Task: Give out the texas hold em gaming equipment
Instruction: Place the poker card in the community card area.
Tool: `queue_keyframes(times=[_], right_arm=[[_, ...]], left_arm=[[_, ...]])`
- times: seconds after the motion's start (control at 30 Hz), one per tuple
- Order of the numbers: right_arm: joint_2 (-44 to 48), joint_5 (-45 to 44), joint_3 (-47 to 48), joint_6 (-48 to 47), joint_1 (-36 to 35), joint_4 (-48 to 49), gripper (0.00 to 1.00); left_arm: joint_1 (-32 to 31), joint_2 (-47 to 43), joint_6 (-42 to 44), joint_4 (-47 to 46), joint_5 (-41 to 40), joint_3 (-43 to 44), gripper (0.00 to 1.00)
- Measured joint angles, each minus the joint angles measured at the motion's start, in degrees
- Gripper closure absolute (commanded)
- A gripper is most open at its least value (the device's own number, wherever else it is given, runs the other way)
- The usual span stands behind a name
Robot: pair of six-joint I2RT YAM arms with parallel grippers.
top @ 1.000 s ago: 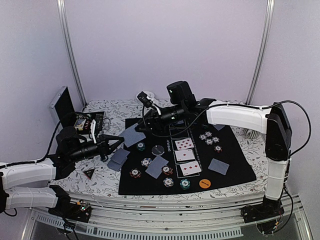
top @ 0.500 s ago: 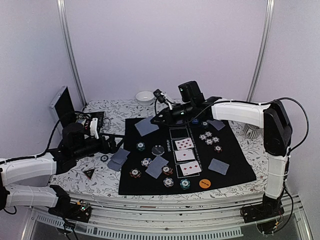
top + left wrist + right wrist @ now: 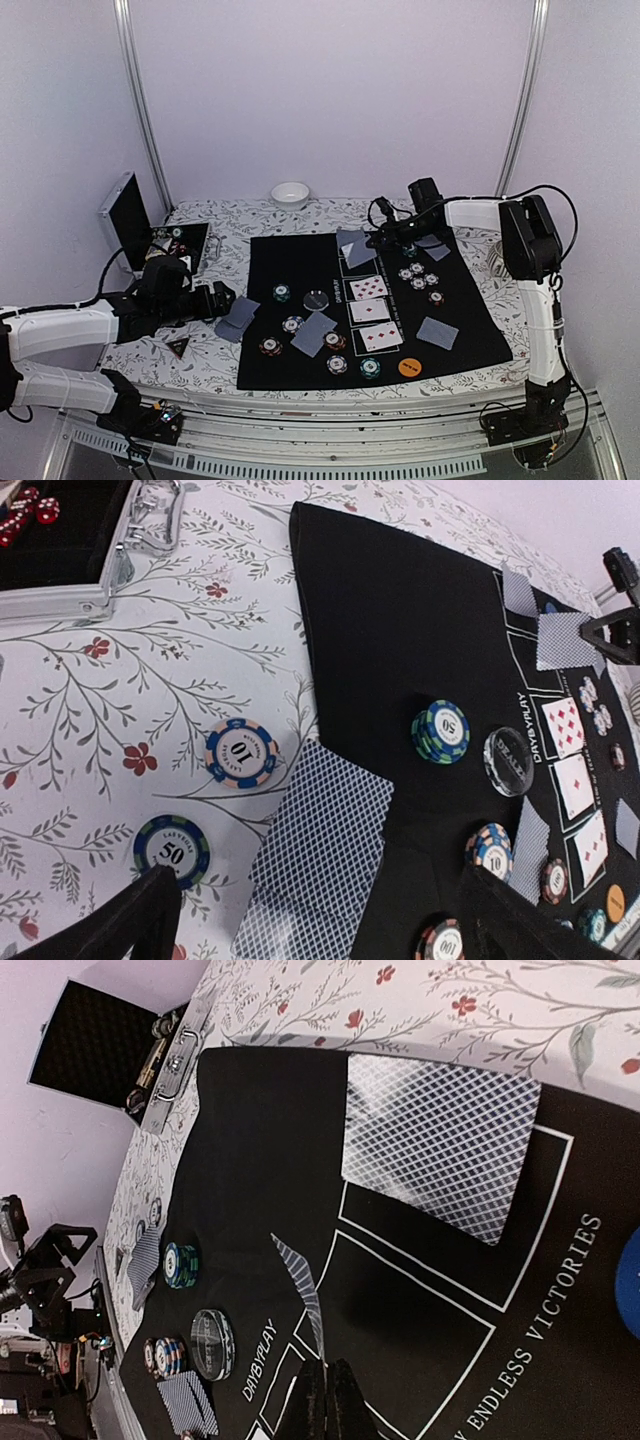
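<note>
My left gripper [image 3: 218, 298] [image 3: 330, 935] hangs open over two overlapped blue-backed cards [image 3: 320, 860] [image 3: 238, 315] at the left edge of the black mat [image 3: 290, 262]. Nothing is between its fingers [image 3: 140, 920]. A "10" chip [image 3: 241, 752] and a "50" chip [image 3: 172, 850] lie on the floral cloth beside the cards. My right gripper [image 3: 380, 240] [image 3: 325, 1365] is shut on a card [image 3: 300, 1290] [image 3: 360, 257], held edge-up above the mat's printed boxes. Another face-down card [image 3: 440, 1160] lies flat just beyond it.
Chip stacks [image 3: 282, 292] [image 3: 420, 275], a clear dealer disc [image 3: 316, 299], three face-up cards [image 3: 370, 311], more face-down cards [image 3: 437, 333] and an orange disc [image 3: 408, 367] sit on the mat. The triangle marker [image 3: 178, 347], open case [image 3: 125, 210] and white bowl [image 3: 290, 194] stand off it.
My left gripper opened and drew back left, leaving the card it held to my right gripper. My right gripper closed on its card and carried it from the mat's left side to its far middle.
</note>
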State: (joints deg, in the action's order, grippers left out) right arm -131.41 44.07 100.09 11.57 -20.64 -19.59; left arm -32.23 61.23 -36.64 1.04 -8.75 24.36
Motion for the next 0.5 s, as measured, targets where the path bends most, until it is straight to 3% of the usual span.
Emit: queue_keyframes(times=[0.23, 0.5], right_arm=[[-7.1, 3.3, 6.8, 1.1, -0.3, -1.4, 0.98], [-10.8, 2.4, 8.5, 2.6, -0.3, -3.5, 0.98]], left_arm=[[0.1, 0.7, -3.4, 1.6, -1.9, 0.0, 0.02], [0.3, 1.4, -4.4, 3.1, -2.5, 0.0, 0.02]])
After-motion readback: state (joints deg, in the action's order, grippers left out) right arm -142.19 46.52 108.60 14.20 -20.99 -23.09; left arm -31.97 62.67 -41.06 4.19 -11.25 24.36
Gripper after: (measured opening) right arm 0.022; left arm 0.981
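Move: The empty fourth slot of the community card area lies below the right hand, which holds the poker card: some 7 cm down, about 3 cm back and 3 cm left. A face-down card lies about 5 cm ahead and 5 cm left of that hand, the third slot's face-up card about 10 cm back and 1 cm left. From the left hand, the fourth slot is roughly 15 cm ahead and 30 cm to the right. Almost straight down, the right hand lowers the poker card about 5 cm towards the fourth slot, drifting only slightly left and rolling a little under 10 degrees so that its far side dips. Its fingers still pinch the card's edge, shut throughout. The open, empty left hand eases some 2 cm down and to its left near the face-down cards on its side. ##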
